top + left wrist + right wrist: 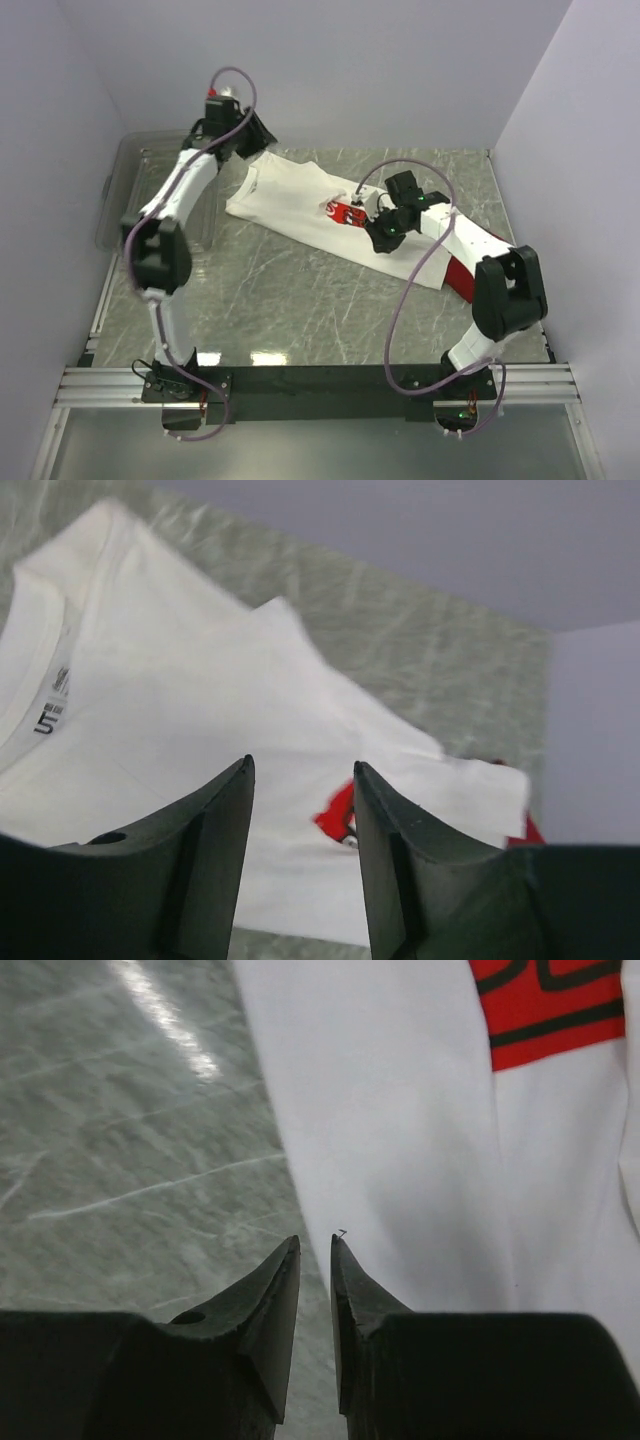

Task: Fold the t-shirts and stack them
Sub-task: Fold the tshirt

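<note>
The white t-shirt (pixel 290 205) lies folded into a long strip across the back of the table, collar at the left, with part of its red chest print (pixel 348 212) showing. Over the collar end hovers my left gripper (pixel 245 140), open and empty. The left wrist view looks along the white shirt (pixel 200 700) between the spread fingers (pixel 300 765). My right gripper (pixel 385 225) hangs over the shirt's near edge. In the right wrist view it (pixel 315 1240) stands slightly open, with nothing in the narrow gap above the cloth (pixel 400 1110). The red t-shirt (pixel 460 275) peeks out under the right arm.
A clear plastic bin (pixel 120 200) stands at the left edge of the table, beside the left arm. Grey marble tabletop (pixel 300 300) stretches in front of the shirts. Walls close in at the back and on both sides.
</note>
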Action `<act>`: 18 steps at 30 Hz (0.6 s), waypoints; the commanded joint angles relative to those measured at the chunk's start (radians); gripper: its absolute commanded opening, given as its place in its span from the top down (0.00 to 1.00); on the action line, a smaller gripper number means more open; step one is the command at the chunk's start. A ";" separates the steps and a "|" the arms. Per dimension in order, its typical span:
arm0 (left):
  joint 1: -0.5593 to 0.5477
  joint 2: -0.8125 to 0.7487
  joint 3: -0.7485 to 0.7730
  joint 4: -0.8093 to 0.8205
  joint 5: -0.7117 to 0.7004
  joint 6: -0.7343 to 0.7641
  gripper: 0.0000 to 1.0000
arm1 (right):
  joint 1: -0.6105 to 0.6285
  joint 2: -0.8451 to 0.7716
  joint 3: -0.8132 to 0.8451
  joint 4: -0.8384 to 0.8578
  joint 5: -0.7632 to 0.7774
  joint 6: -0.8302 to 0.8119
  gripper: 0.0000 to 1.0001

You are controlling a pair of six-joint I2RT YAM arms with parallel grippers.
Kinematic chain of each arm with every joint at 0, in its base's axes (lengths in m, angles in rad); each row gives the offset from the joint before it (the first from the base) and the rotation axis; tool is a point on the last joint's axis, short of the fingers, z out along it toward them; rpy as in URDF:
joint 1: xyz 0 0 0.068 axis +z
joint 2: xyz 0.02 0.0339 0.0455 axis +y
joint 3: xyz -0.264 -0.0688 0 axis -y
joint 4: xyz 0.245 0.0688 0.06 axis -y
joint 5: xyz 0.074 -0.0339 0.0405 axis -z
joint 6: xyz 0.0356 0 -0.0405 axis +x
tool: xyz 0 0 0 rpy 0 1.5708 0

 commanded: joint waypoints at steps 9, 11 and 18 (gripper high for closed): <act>0.006 -0.974 -0.774 0.209 -0.084 0.146 0.29 | 0.052 0.111 -0.076 0.114 0.375 0.013 0.76; 0.008 -1.108 -0.831 0.165 -0.107 0.149 0.27 | 0.067 0.124 -0.104 0.125 0.381 0.012 0.76; 0.008 -1.369 -0.971 0.027 -0.098 0.130 0.26 | 0.148 0.147 -0.174 0.152 0.439 0.027 0.77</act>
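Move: Just under the right hand lies the t-shirt's near edge: the spot it goes for is roughly 4 cm to its left, 1 cm back and 9 cm below. From that hand the red print is about 13 cm ahead and 6 cm left, and the red cloth some 4 cm ahead and 26 cm right, both on the table. From the raised left hand, that edge spot lies about 25 cm back, 27 cm right and 19 cm down. Sinking about 9 cm onto the t-shirt's near edge, the right hand also slides some 4 cm to the right and rolls over 20 degrees, so that its slightly open fingers point nearly straight down, tips at the cloth. The left hand, already clear of the shirt, swings up and well back towards its base and somewhat left, tilting up about 30 degrees and opening wider. ##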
